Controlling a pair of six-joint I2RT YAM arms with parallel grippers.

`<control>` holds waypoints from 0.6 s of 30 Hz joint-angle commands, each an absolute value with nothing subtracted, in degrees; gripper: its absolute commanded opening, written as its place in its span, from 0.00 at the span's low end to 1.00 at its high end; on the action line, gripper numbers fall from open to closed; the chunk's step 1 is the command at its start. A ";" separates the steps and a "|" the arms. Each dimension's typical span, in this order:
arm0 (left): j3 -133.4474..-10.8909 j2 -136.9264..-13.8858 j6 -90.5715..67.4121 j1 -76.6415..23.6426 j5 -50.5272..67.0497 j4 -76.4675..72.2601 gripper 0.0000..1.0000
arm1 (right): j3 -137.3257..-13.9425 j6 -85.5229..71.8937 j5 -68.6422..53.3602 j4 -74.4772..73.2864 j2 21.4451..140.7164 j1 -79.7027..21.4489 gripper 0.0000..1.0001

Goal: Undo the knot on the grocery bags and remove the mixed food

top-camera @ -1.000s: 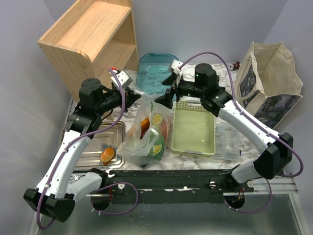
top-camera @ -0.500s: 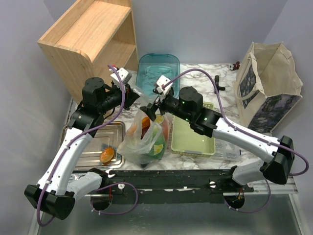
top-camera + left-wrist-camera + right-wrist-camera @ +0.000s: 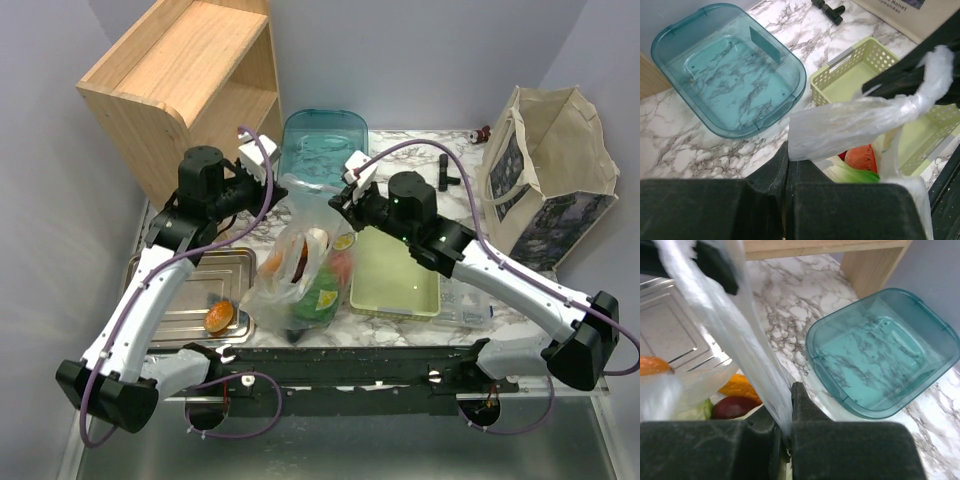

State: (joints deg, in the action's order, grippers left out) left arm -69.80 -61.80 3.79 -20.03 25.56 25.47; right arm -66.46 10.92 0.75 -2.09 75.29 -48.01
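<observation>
One grocery bag, thin whitish plastic, stands between the metal tray and the green basket. Through it show an orange piece, a green leafy vegetable and something red. My left gripper is shut on the bag's far handle, pinched at its jaws. My right gripper is shut on the same handle strip, which runs into its jaws. The handle is twisted into a tight bunch by the right gripper's fingers. Something red lies inside the bag.
A teal plastic tub sits behind the bag, and a pale green basket to its right. A metal tray on the left holds an orange item. A wooden shelf stands at the back left, a canvas tote at the right.
My right gripper came in from the basket side to the bag's top and went from open to shut on a handle. The left gripper kept its hold and shifted slightly right.
</observation>
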 commanded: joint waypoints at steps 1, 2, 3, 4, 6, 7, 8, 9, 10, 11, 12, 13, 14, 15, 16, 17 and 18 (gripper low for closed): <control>-77.88 -68.55 10.24 -16.14 14.44 28.73 0.00 | -64.75 10.08 -8.09 -14.80 72.28 -42.58 0.01; -79.52 -69.95 10.77 -15.93 13.79 28.81 0.00 | -65.06 10.09 -9.92 -15.67 72.43 -42.13 0.01; -81.46 -71.70 11.48 -15.78 13.33 29.27 0.00 | -65.40 10.14 -11.78 -16.40 72.66 -41.57 0.01; -83.37 -73.25 12.47 -15.76 12.94 30.33 0.00 | -65.72 9.76 -12.91 -16.79 72.85 -41.14 0.01; -87.77 -77.21 14.37 -15.73 14.66 33.72 0.00 | -66.58 9.67 -17.39 -17.14 73.57 -39.53 0.01; -90.75 -79.06 15.22 -15.74 17.61 36.29 0.00 | -67.37 9.05 -18.27 -16.61 74.29 -38.85 0.01; -93.18 -80.78 15.89 -15.73 21.55 39.74 0.00 | -68.40 8.33 -19.15 -16.04 75.27 -38.16 0.01; -95.51 -81.62 16.68 -15.73 26.89 42.43 0.05 | -70.27 7.47 -20.29 -15.83 76.81 -37.28 0.01; -96.53 -81.80 17.46 -15.73 32.39 45.00 0.18 | -72.16 6.35 -21.86 -15.66 78.43 -36.21 0.01; -96.82 -81.29 18.38 -15.73 36.71 46.92 0.34 | -74.49 4.75 -22.87 -15.62 80.41 -35.40 0.01; -96.47 -80.28 19.38 -15.65 41.27 49.01 0.46 | -76.80 3.37 -23.92 -15.63 82.54 -34.63 0.01; -95.60 -79.04 20.45 -15.45 44.09 50.88 0.58 | -78.50 2.58 -24.51 -15.76 83.90 -34.21 0.01; -94.61 -77.43 21.83 -15.08 46.96 52.64 0.68 | -79.95 2.05 -25.11 -15.94 85.30 -33.94 0.01; -93.44 -76.03 23.02 -14.69 48.67 54.77 0.76 | -80.78 1.77 -25.74 -16.09 86.10 -33.76 0.01; -92.17 -74.32 25.01 -14.24 50.02 56.70 0.80 | -81.21 1.85 -26.38 -16.25 86.69 -33.74 0.01; -91.03 -72.73 26.98 -13.71 50.95 59.20 0.96 | -81.44 1.85 -26.93 -16.45 87.03 -33.69 0.01; -89.37 -71.24 29.35 -13.27 51.77 61.22 0.98 | -81.46 1.93 -27.26 -16.81 87.24 -33.62 0.03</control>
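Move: Below and behind both grippers sits the grocery bag, its film stretched between their closed fingertips: the food is about 10 cm back, 2 cm right and 24 cm below the left hand, and some 10 cm back, 6 cm left and 21 cm below the right. From the left hand, the green basket lies roughly 22 cm right and 4 cm back; the teal container, 19 cm ahead and 7 cm right, both nearly 30 cm down. Drawing the pinched film forward about 5 cm and slightly right, the left hand then spreads its fingers wide, lets go of the film and backs off some 4 cm, turning a little clockwise. The right hand keeps its pinch, easing a touch right and back before going forward about 5 cm as its fingers tip down. ##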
